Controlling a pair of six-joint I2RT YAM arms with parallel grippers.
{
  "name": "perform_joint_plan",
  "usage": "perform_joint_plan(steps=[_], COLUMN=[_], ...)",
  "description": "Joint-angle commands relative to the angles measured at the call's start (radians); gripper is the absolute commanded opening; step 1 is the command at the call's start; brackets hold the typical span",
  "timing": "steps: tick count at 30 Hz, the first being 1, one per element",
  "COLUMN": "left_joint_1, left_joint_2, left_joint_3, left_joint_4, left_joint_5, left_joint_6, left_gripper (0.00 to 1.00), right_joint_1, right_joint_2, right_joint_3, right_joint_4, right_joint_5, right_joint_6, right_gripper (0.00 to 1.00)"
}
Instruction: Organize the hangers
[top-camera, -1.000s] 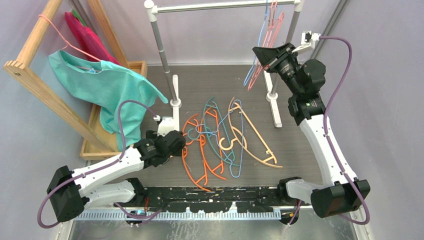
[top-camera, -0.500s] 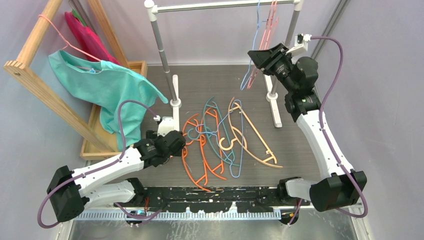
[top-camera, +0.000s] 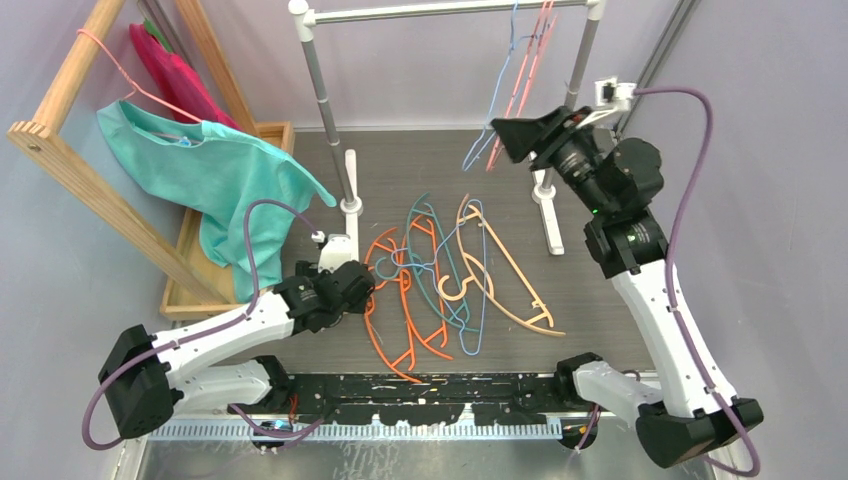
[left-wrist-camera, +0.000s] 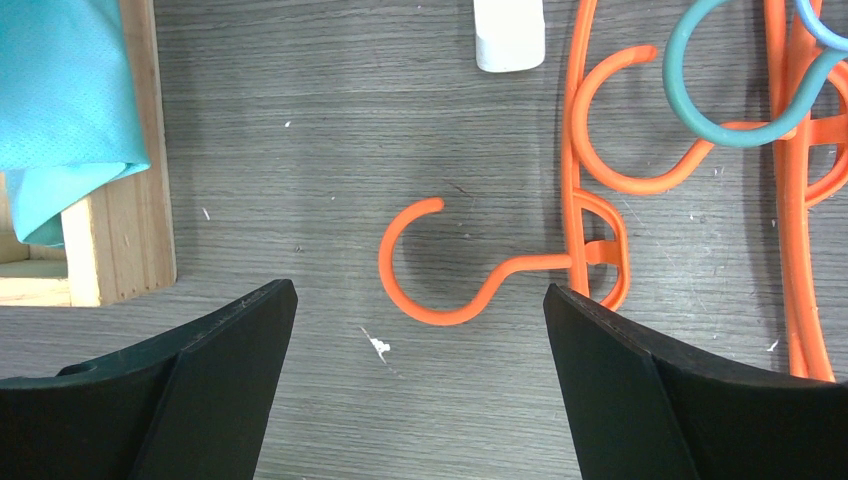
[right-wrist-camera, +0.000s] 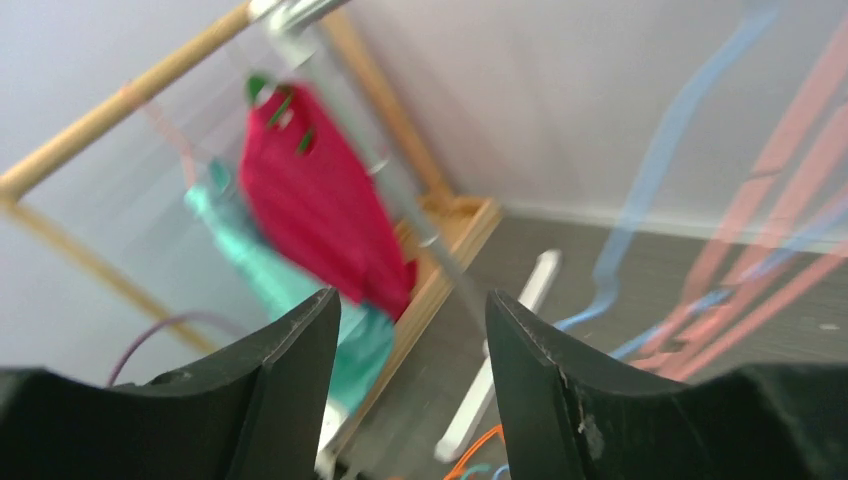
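Observation:
Several hangers lie in a loose pile on the table: orange plastic ones (top-camera: 395, 300), a teal one (top-camera: 430, 262), a light-blue wire one (top-camera: 478, 305) and a broad tan one (top-camera: 512, 292). A light-blue (top-camera: 497, 95) and pink wire hangers (top-camera: 527, 70) hang from the rail (top-camera: 440, 12), tilted to the left. My right gripper (top-camera: 510, 135) is open just below them, holding nothing (right-wrist-camera: 413, 310). The light-blue hanger (right-wrist-camera: 650, 170) and pink hangers (right-wrist-camera: 775, 200) show blurred at its right. My left gripper (left-wrist-camera: 420, 300) is open low over the table, with an orange hanger's hook (left-wrist-camera: 440, 265) just ahead of its fingers.
A wooden rack (top-camera: 60, 95) at the left carries a pink wire hanger with a teal shirt (top-camera: 215, 175) and a red garment (top-camera: 175, 70). Its wooden base (left-wrist-camera: 120, 200) lies left of my left gripper. The rail's white feet (top-camera: 350, 205) (top-camera: 550, 220) stand on the table.
My right gripper has opened and let go of the wire hangers on the rail. It has drawn away toward the front, and the hangers have swung left. The left arm has barely shifted.

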Motion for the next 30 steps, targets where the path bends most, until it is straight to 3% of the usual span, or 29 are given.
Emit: perform_joint_plan(steps=[1,5,8,16,20,30], left_joint_1=[0.0,0.0,-0.001,-0.001,0.0,0.001], left_joint_2=[0.014,0.027,0.031,0.034,0.045,0.03], left_joint_3=[0.006,0.006,0.002,-0.008,-0.002,-0.016], left_joint_4=[0.045,0.043,0.038,0.036,0.029,0.028], left_joint_5=[-0.01,-0.007,-0.006,-0.016,-0.023,-0.026], left_joint_6=[-0.03,-0.04,-0.046,-0.052,-0.052,-0.051], left_gripper=[0.98,0.98,0.98,0.98,0.98,0.98], right_joint_1=[0.233,0.487,0.556,0.577,0.579,0.577], right_joint_2=[0.043,0.089,0.133,0.265,0.376,0.501], right_joint_3=[0.093,0.035,-0.056,-0.353,-0.386,-0.412], right_joint_4=[-0.193,-0.284,-0.33,-0.287,-0.25,-0.188], right_joint_5=[0.03,0.196,0.256,0.286,0.271,0.301], right_joint_6=[-0.235,-0.321,-0.312,-0.254,-0.267,-0.282], right_gripper=[0.59,0.56,0.52,0.42,0.36,0.35])
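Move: The blue hanger, lying loose on the table with its hook towards the left arm, is roughly 47 cm below the right hand, about 6 cm back and 7 cm to its left. At that same depth the teal hanger under it is 4 cm back and 10 cm left, the orange hangers 9 cm back and 13 cm left, and the tan one 5 cm back and 3 cm right. From the left hand the blue hanger lies some 22 cm right, 4 cm ahead and 8 cm below. Already free of the hangers on the rail, the right hand swings about 15 cm left and several centimetres back, then plunges down towards the blue hanger's neck end, drifting a little right again and slowing to a hover just above the pile, some 42 cm lower than it began. On the way the wrist turns about 70 degrees, from pointing out and slightly up to steeply down, and the fingers narrow from wide to about a third open, with no touch yet on any hanger. ##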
